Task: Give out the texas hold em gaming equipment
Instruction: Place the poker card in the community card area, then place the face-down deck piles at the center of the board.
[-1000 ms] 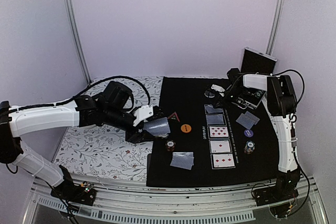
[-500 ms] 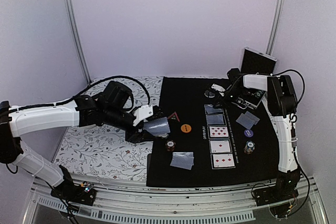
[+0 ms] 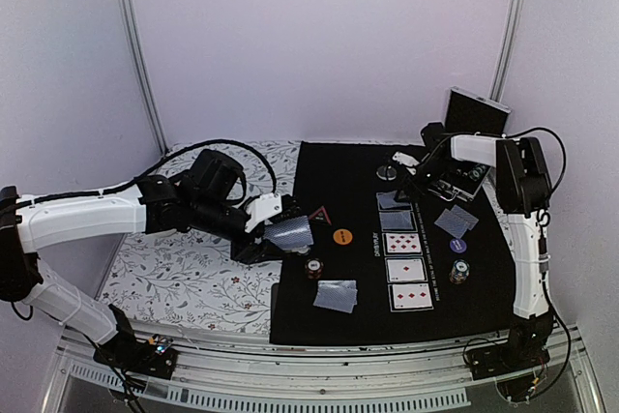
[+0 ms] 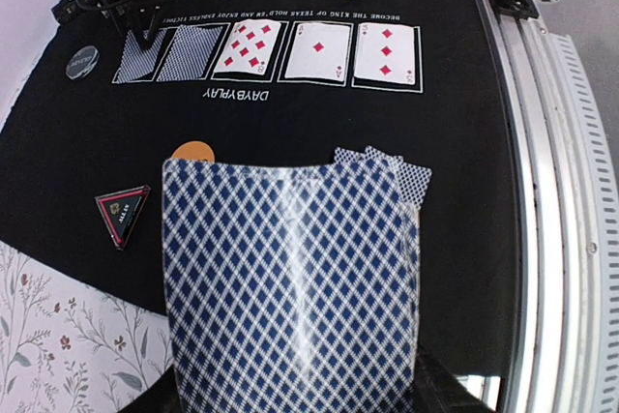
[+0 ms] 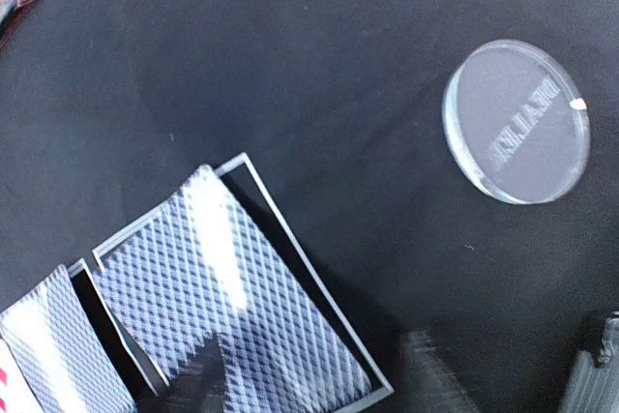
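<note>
My left gripper (image 3: 276, 236) is shut on a deck of blue-backed playing cards (image 4: 290, 278), held over the mat's left edge. The mat's row holds two face-down cards (image 4: 198, 52) and three face-up red ones (image 4: 319, 50). My right gripper (image 3: 406, 165) hangs open just above the far face-down card (image 5: 227, 287), which lies flat in its outlined slot. The silver button disc (image 5: 517, 121) lies beside it. The orange disc (image 3: 341, 235), red triangle marker (image 3: 319, 214), purple disc (image 3: 459, 246), two chip stacks (image 3: 313, 267) (image 3: 459, 272) and two dealt pairs of cards (image 3: 336, 295) (image 3: 456, 221) lie on the mat.
A black mat (image 3: 348, 181) covers the right part of the floral tablecloth (image 3: 184, 278). A silver-edged case (image 3: 474, 113) stands open at the back right, just behind my right arm. The table's metal rail (image 4: 571, 191) runs along the near edge.
My right gripper has opened and drawn back a little from the far card slot, leaving the face-down card flat on the mat. The left arm and its deck have not moved.
</note>
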You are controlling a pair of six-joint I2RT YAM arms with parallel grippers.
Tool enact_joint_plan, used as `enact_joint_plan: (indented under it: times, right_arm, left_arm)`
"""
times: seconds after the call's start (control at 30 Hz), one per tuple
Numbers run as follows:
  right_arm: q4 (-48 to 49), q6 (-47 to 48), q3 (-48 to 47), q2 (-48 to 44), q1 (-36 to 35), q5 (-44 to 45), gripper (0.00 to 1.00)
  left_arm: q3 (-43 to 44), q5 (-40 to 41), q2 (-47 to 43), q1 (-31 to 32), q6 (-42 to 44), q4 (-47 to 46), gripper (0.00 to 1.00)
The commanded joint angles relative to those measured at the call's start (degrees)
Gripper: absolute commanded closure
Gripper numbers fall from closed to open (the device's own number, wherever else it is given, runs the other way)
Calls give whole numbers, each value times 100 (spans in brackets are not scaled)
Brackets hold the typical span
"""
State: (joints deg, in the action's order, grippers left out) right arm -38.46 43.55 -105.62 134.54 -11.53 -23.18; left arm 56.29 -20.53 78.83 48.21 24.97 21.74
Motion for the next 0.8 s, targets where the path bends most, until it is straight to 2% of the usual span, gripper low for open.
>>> enact_joint_plan:
  times: [0.0,0.03,0.27,0.47,0.63,0.77]
  right_arm:
    - [126,-268,51,-635,27,303,5]
    - [154,-318,55,-737,5,331,1]
    - [366,-545,387,-1871,-509,678,1]
    - [1398,-1086,1743,-3323,-1153,770,1]
    - [1808,-1563,2713,-4294,-1639,853,1]
    - [2020,-1853,3179,-4857,-1797,927,1]
  left_arm:
    - [57,-30,-38,-75,-30,-106,45]
    - [57,-10,-27,-81,-43,-113,45]
    - [101,272,206,-367,-378,-238,45]
    - [238,784,951,-1028,-1102,-409,45]
    - [371,1046,1720,-1626,-1855,-482,46]
    - [378,1350,2111,-1702,-1930,-549,45]
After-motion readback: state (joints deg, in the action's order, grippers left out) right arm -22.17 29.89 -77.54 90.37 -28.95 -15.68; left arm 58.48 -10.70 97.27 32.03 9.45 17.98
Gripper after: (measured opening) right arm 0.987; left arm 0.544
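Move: The card just laid in the farthest community box is about 3 cm left of the right hand point and 1 cm below. From that hand, the clear disc lies some 12 cm ahead and 4 cm left, the case about 8 cm ahead and 14 cm right, and the next face-down card 8 cm back and 3 cm left. The left hand's deck is headed for bare cloth roughly 13 cm ahead, 10 cm left and 16 cm below; from that hand, the red chip stack stands 6 cm ahead and 9 cm right, and the all-in triangle 24 cm ahead and 10 cm right. Already clear of its grip on the card, the right hand spreads its part-open fingers wide and climbs about 22 cm away from the community box, drawing back and left as it rises while its fingers tip some 25 degrees towards forward. The left keeps its pinch on the deck and, after a short rest, carries it forward, down and left over the cloth, turning some 35 degrees counter-clockwise. ##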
